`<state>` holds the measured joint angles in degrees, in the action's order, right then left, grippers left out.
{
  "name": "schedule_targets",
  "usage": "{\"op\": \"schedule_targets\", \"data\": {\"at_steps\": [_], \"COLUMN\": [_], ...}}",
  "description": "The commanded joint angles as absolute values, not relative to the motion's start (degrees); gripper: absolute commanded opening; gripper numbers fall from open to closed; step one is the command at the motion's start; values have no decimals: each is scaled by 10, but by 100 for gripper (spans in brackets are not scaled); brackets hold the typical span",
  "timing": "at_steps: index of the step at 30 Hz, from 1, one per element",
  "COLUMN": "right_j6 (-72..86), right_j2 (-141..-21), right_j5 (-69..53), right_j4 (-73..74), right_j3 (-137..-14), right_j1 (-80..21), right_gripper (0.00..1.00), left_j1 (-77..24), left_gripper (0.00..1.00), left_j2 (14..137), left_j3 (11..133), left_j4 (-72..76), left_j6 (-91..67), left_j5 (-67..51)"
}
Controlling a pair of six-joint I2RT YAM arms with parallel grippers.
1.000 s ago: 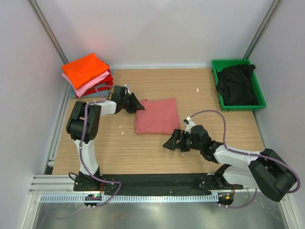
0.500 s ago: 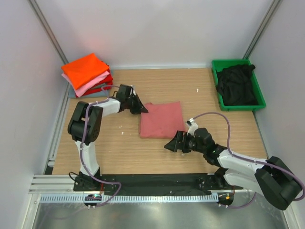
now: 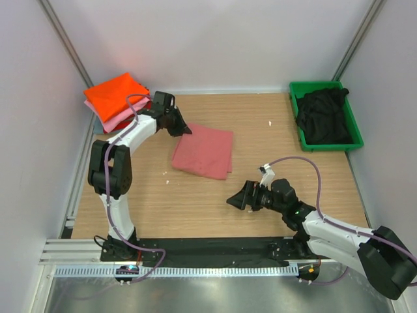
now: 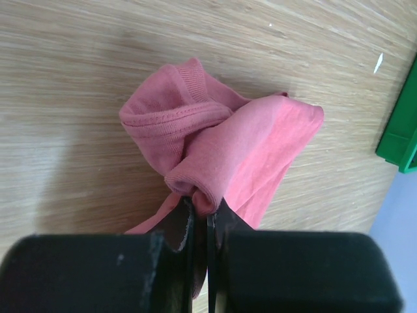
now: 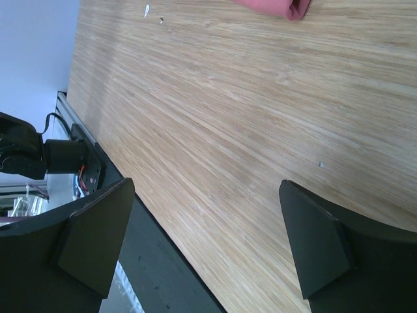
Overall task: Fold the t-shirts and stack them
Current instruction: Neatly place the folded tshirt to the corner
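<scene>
A folded salmon-red t-shirt (image 3: 205, 151) lies tilted on the wooden table, left of centre. My left gripper (image 3: 187, 130) is shut on its upper left corner, and the left wrist view shows the bunched hem of this t-shirt (image 4: 221, 153) pinched between the closed fingers (image 4: 186, 225). A stack of folded t-shirts (image 3: 117, 99), orange on top over pink and red, sits at the back left. A black t-shirt (image 3: 322, 115) lies crumpled in the green bin (image 3: 356, 134). My right gripper (image 3: 234, 198) hovers open and empty over bare table near the front.
The green bin stands at the back right against the wall. Metal frame posts rise at both back corners. A black mat and a rail run along the table's near edge (image 3: 215, 246). Small white specks lie on the wood.
My left gripper has closed on the salmon-red t-shirt's corner and dragged it left and back toward the stack, rotating it. The right arm has barely moved.
</scene>
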<state>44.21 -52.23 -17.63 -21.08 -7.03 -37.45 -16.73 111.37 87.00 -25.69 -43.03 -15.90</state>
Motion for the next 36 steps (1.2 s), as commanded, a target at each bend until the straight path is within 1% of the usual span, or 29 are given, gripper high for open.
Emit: {"op": "schedule_targets", "data": {"at_steps": [1,9,13,16,21,24,31,36], "right_j6": [443,441,442,442,442,442,442,442], "right_j2": [-505,-523,-527,-527,-526,-526,-526,-528], "right_j5": [-161,-167,-168,-167,-166,-166,-163,-162], "right_j4": [-240,-244,-247,-247,-246,-246,-244,-243], "right_j3": [-66,-70,-72,-71,-71,-71,-71,-72], "right_j1": [-377,-377,-377,-377,-378,-378,-377,-377], "right_gripper": [100,100,100,100,100,100,100,100], "left_j1": [-166,-180,-183,-183,-176,-158,-125,-90], "left_gripper": [0,0,0,0,0,0,0,0], "left_j2": [1093,1055,1050,1063,1074,1096,1139,1179], "left_j3": [901,848,875,919,964,1027,1155,1245], "left_j4": [-315,-308,-317,-352,-360,-387,-384,-382], "left_j6": [-436,-486,-459,-433,-409,-396,-378,-394], "left_j5": [-131,-122,-111,-98,-93,-97,-142,-192]}}
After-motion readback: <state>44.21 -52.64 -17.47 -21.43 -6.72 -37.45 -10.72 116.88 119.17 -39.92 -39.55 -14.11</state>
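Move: The corner stack of folded shirts lies about 26 cm to the left of the left hand, 9 cm farther out and its middle some 5 cm lower. The pink tshirt already hangs from this hand, its middle about 8 cm back, 5 cm right and 7 cm below. The back wall's foot is some 15 cm straight ahead, 10 cm down. From the idle right hand the stack is about 37 cm ahead and 45 cm left, roughly level. Still pinching the tshirt, the left hand eases back, then rises about 14 cm, forward towards the back wall. ##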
